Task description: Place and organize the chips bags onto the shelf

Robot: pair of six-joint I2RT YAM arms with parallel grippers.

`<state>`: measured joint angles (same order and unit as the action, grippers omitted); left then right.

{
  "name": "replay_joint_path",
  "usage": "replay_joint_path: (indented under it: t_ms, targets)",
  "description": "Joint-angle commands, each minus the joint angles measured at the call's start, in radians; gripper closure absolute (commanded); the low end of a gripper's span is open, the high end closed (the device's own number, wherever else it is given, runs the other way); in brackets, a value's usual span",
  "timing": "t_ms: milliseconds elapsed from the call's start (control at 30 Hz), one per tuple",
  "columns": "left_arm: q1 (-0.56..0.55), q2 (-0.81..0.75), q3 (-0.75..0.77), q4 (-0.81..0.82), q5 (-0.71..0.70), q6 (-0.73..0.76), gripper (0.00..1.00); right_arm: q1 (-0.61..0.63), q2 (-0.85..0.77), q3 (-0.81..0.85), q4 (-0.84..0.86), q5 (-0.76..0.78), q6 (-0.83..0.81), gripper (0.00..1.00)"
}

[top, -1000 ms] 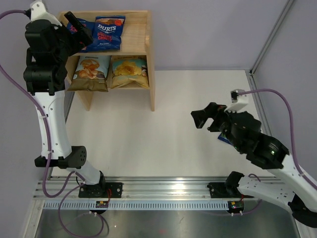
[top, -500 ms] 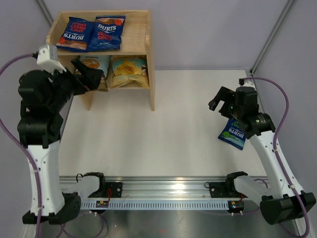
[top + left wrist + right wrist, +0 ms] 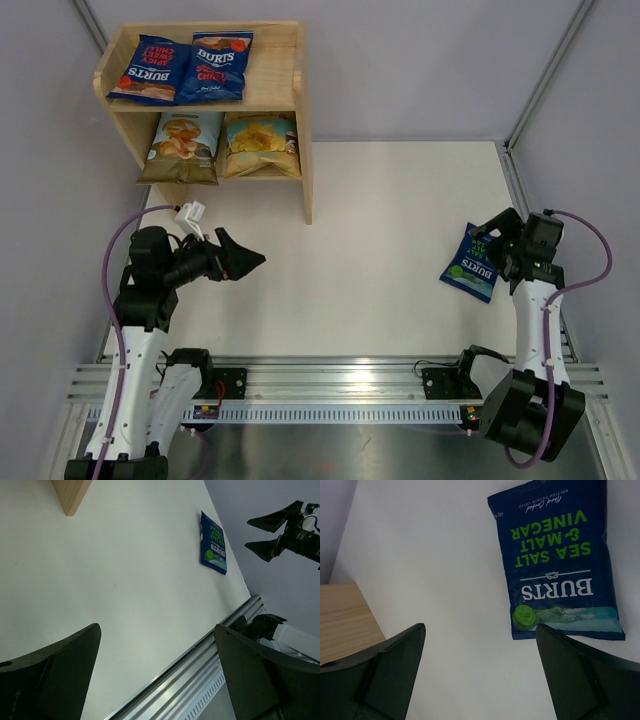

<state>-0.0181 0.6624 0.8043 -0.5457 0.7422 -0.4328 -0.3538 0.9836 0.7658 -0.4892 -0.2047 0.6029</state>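
The pine shelf [image 3: 275, 60] stands at the far left. Two dark-blue Burts bags with red lettering [image 3: 150, 70] [image 3: 220, 66] lie on its top tier. On the lower tier sit a light-blue bag [image 3: 183, 145] and a yellow one [image 3: 262, 143]. Another dark-blue Burts bag with green lettering [image 3: 471, 263] [image 3: 555, 560] [image 3: 213, 544] lies flat on the table at the right. My right gripper [image 3: 492, 236] [image 3: 480, 626] hovers open just beside it, holding nothing. Well above the near-left table, my left gripper [image 3: 243, 250] [image 3: 156, 627] is open and empty.
An aluminium rail [image 3: 340, 385] with both arm bases runs along the near edge. Grey walls close the back and sides, with a frame post [image 3: 545, 75] at the far right. A shelf side panel's foot [image 3: 71, 494] reaches the table.
Both arms have swung down. The left one came away from the shelf to the near-left table; the right one drew back to the right of the green-lettered bag. Both stayed open.
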Motion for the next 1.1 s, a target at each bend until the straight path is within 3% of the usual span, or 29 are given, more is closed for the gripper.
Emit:
replay_joint_path:
  t_ms: [0,233,467,800,1067]
  targets:
    - [-0.005,-0.030,-0.034,0.093,0.057,0.025,0.01,-0.011,-0.028,-0.035,0.072,0.146,0.008,0.01]
    - [-0.011,-0.034,-0.076,0.061,-0.027,0.065,0.01,-0.088,0.065,-0.128,0.130,0.179,0.086,0.01]
    - [-0.022,-0.124,-0.088,0.033,-0.113,0.075,0.01,-0.122,0.150,-0.161,0.245,0.237,0.034,0.01]
    - [-0.065,-0.122,-0.083,0.021,-0.116,0.086,0.01,-0.166,0.453,-0.120,0.316,-0.004,-0.017,0.01]
    - [-0.071,-0.122,-0.080,0.021,-0.118,0.088,0.01,-0.166,0.490,-0.158,0.370,-0.180,-0.006,0.25]
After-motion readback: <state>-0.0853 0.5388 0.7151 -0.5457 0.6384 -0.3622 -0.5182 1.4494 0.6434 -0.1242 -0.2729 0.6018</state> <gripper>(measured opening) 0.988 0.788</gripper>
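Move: The sea salt & malt vinegar chips bag lies flat almost beneath the open right hand, about 14 cm down, some 2 cm ahead and 3 cm to its right. The shelf's near right foot stands about 38 cm left of this hand and 11 cm farther out. From the left hand, the bag lies roughly 46 cm right, 9 cm ahead and 25 cm below. Right hand sinks about 13 cm, moving 5 cm right to meet the bag's right edge, fingers starting to close. ##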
